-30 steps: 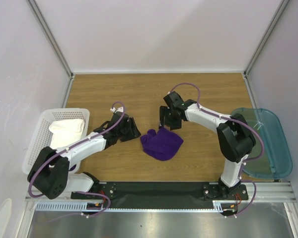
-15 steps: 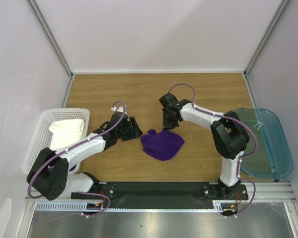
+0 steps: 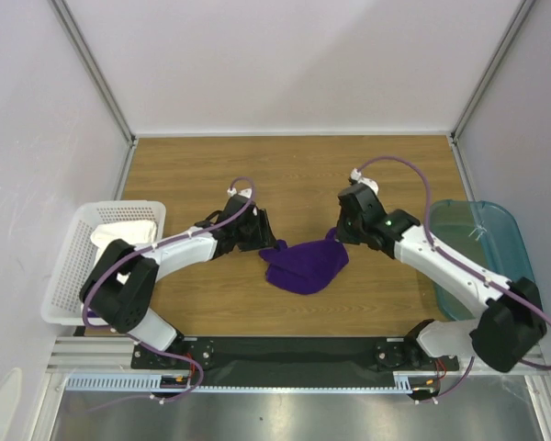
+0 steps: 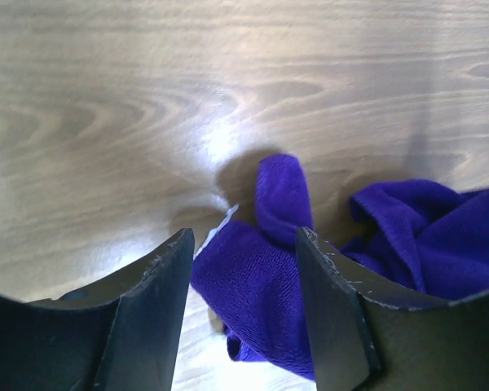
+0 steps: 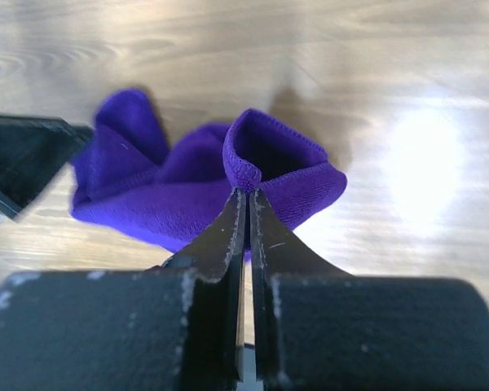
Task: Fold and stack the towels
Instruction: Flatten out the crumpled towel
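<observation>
A crumpled deep-purple towel lies on the wooden table between both arms. My right gripper is shut on a fold of its right edge, pinched between the fingertips and lifted slightly. My left gripper is open at the towel's left corner. That corner, with a small white tag, lies between the spread fingers without being clamped. A white towel lies bunched in the basket at the left.
The white perforated basket stands at the table's left edge. A teal bin sits at the right edge. Grey walls enclose the table on three sides. The left gripper's black body shows in the right wrist view.
My right gripper has shut on the purple towel's right edge and pulled it rightward. My left gripper has slid right until its open fingers straddle the towel's left corner.
</observation>
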You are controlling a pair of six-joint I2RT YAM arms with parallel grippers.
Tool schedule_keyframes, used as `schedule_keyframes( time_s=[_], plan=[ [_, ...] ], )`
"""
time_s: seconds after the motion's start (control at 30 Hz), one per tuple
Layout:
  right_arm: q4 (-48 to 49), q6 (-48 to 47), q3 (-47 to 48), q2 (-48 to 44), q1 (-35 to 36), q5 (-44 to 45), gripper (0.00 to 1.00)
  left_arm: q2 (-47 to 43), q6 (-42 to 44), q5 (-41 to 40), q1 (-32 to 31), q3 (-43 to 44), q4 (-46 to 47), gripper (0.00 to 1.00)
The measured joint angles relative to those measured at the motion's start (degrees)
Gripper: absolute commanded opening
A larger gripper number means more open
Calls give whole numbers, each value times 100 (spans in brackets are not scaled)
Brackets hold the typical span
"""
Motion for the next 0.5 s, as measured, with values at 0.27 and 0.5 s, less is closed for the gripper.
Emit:
schedule_keyframes(
  time_s=[0.27, 0.5],
  plan=[
    [-140, 190, -743, -647, -256, 243, 0, 396, 31, 181, -103, 57, 48, 49],
    [-144, 197, -743, -682, -319, 295, 0, 551, 96, 284, -474, 181, 74, 5]
  ],
)
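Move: The crumpled towel's left end, where the open left fingers will shut, lies about 3 cm right, 2 cm back and 3 cm below them. Its upright tuft is 4 cm right and 1 cm ahead of that hand; the loose middle is some 10 cm right and 5 cm back. From the raised right hand, which holds the other end, the left end lies about 14 cm left, 2 cm back and 12 cm lower. The left fingers close on the towel's left end and pinch it late, after the hand slides about 3 cm right and 2 cm back while sinking some 2 cm. Meanwhile the right hand, still gripping its raised corner, draws it about 4 cm right, slightly back and down, then holds; both hands turn roughly 5–10 degrees clockwise. ##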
